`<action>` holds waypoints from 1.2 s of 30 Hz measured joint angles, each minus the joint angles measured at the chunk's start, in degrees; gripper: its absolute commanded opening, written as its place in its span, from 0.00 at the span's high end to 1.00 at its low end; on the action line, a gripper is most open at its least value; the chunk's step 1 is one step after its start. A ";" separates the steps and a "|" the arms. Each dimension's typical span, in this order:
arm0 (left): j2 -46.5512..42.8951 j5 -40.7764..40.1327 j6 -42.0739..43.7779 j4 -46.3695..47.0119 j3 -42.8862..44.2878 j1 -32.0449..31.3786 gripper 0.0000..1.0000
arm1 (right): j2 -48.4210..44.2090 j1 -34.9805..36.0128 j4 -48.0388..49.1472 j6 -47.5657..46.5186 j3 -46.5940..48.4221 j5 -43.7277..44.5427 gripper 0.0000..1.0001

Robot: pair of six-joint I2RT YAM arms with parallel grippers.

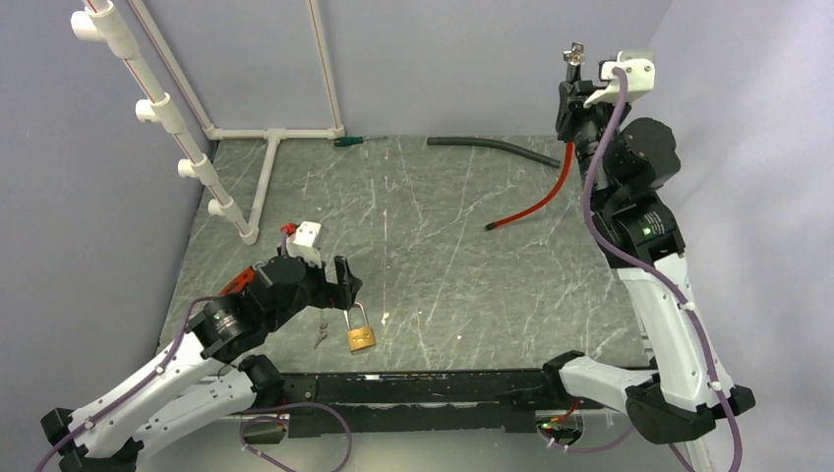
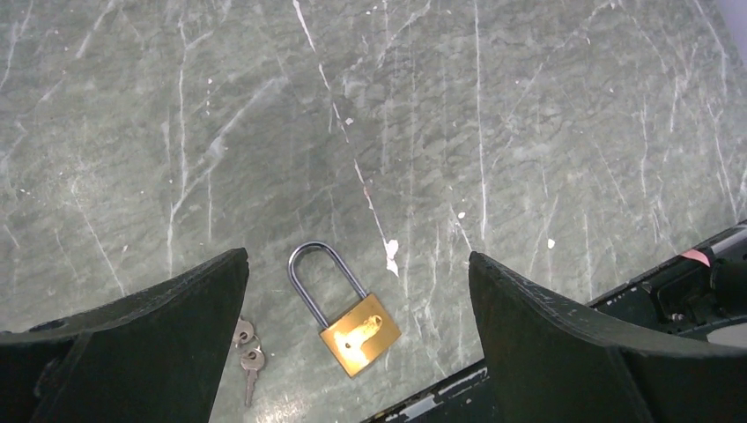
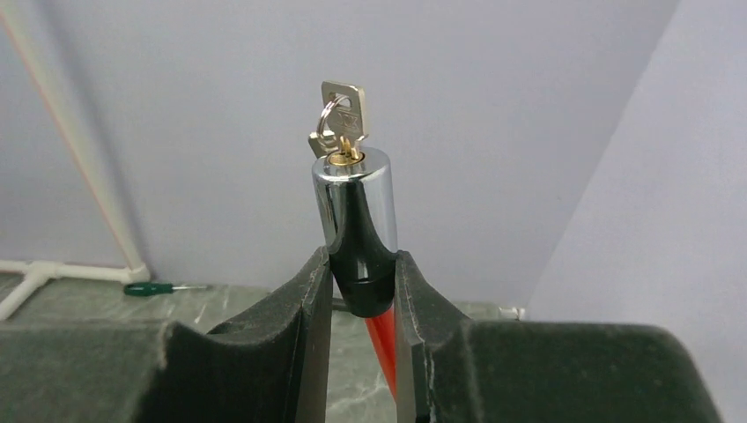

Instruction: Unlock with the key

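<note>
A chrome lock cylinder (image 3: 354,207) with a black base is pinched between the fingers of my right gripper (image 3: 363,264), held high at the back right (image 1: 573,79). A silver-coloured key (image 3: 343,115) on a small ring sits in its top end. A red cable (image 1: 541,202) hangs from the lock down to the table. My left gripper (image 2: 357,260) is open, low over the near left of the table. Between its fingers in the left wrist view lies a brass padlock (image 2: 359,334) with its shackle shut. Two small keys (image 2: 249,352) lie just left of it.
A black hose (image 1: 492,146) lies at the back of the table beside the red cable. A white pipe frame (image 1: 266,177) stands at the back left, with a green-handled tool (image 1: 347,141) near its foot. A black rail (image 1: 423,383) runs along the near edge.
</note>
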 measured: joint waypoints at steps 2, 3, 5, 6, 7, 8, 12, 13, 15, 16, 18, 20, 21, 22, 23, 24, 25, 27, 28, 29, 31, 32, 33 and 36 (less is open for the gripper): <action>0.31 0.63 0.02 -1.75 1.33 0.00 0.01 | -0.87 -0.13 1.51 -0.57 -0.42 -3.39 1.00; 0.72 1.01 0.00 -2.80 2.25 0.00 0.01 | -1.27 -0.20 1.88 -0.55 -1.38 -5.42 1.00; 1.95 1.46 -0.13 -6.03 5.09 0.00 0.02 | -1.66 0.04 2.95 0.22 -5.35 -11.32 1.00; 2.97 1.70 -0.28 -8.20 7.26 0.00 0.03 | -1.68 0.68 3.39 0.85 -7.74 -14.10 1.00; 3.87 1.97 -0.24 -9.88 9.22 0.00 0.03 | -1.20 1.73 4.22 1.44 -10.21 -16.28 1.00; 4.96 2.14 -0.11 -11.78 11.69 0.00 0.02 | -0.17 3.23 5.20 1.95 -12.94 -17.79 1.00; 5.79 1.57 0.92 -14.91 15.78 0.00 0.01 | 9.09 11.23 7.08 5.14 -22.93 -21.64 1.00; 5.11 1.40 1.22 -15.47 15.43 0.00 0.01 | 11.93 12.50 7.21 6.64 -24.72 -22.88 1.00; 2.71 1.25 1.46 -15.89 13.57 0.00 0.01 | 16.94 13.92 7.45 9.97 -27.63 -25.46 1.00; 1.55 1.27 1.57 -15.91 12.59 0.00 0.01 | 18.32 14.10 7.45 10.80 -28.30 -26.16 1.00; -0.79 1.25 1.84 -16.44 11.08 0.00 0.01 | 21.88 13.90 7.56 12.81 -28.55 -27.80 1.00; -1.81 0.96 2.38 -16.57 10.93 0.00 0.01 | 25.97 13.51 8.59 14.40 -26.95 -29.20 1.00; -2.05 0.76 2.78 -16.50 10.93 0.02 0.01 | 28.06 13.44 8.98 14.84 -25.66 -29.59 1.00; -2.08 0.55 2.97 -16.50 10.93 0.00 0.01 | 30.99 13.35 9.18 15.28 -23.41 -29.92 1.00; -1.95 0.37 3.21 -16.52 10.93 0.02 0.01 | 34.14 13.27 9.57 15.50 -20.83 -29.92 1.00; -1.64 0.22 3.39 -16.57 10.93 0.02 0.01 | 37.57 13.09 9.99 15.69 -17.97 -29.88 1.00; -1.29 0.04 3.52 -16.59 10.93 0.02 0.01 | 40.92 12.87 10.45 15.91 -15.17 -29.94 1.00; -0.63 -0.07 3.74 -16.59 10.93 0.09 0.01 | 46.34 12.52 10.16 16.44 -10.27 -30.58 0.99; -0.22 -0.07 3.80 -16.59 10.93 0.15 0.01 | 49.57 12.24 9.55 16.94 -6.95 -31.56 0.90; 0.22 -0.11 3.82 -16.61 10.93 0.17 0.01 | 52.46 11.89 9.03 17.53 -3.91 -32.48 0.75; 0.83 -0.35 3.82 -16.63 10.93 0.17 0.02 | 57.24 11.04 8.81 19.15 0.39 -33.59 0.52; 1.22 -0.52 3.85 -16.63 10.93 0.17 0.02 | 58.53 10.67 8.87 20.04 1.07 -33.94 0.44; 1.64 -0.59 3.85 -16.65 10.93 0.17 0.02 | 59.41 10.38 8.76 21.03 1.16 -34.07 0.37; 3.17 -0.68 4.22 -17.05 10.93 0.20 0.02 | 60.22 9.62 7.65 23.21 0.96 -34.29 0.24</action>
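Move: The right hand holds the cylinder of the red cable lock, key in it, high up; the bare table spot it is taken to lies about 12 cm ahead, 29 cm left and 52 cm below. The green screwdriver is some 27 cm beyond that spot and 6 cm left of it, the dark tube 25 cm beyond and 30 cm right of it. From the empty left hand, the loose keys lie about 3 cm back, 7 cm left and 20 cm down; the padlock is 2 cm back and 1 cm right. Down and leftward in a fast sweep, the right hand carries the lock cylinder some 45 cm down and 30 cm left, then forward over the table, tipping its fingers steeply down and turning counter-clockwise; low over the table the fingers open and let go of it. The left hand, open, shifts a few centimetres left and back towards the loose keys, rising briefly before sinking again. ##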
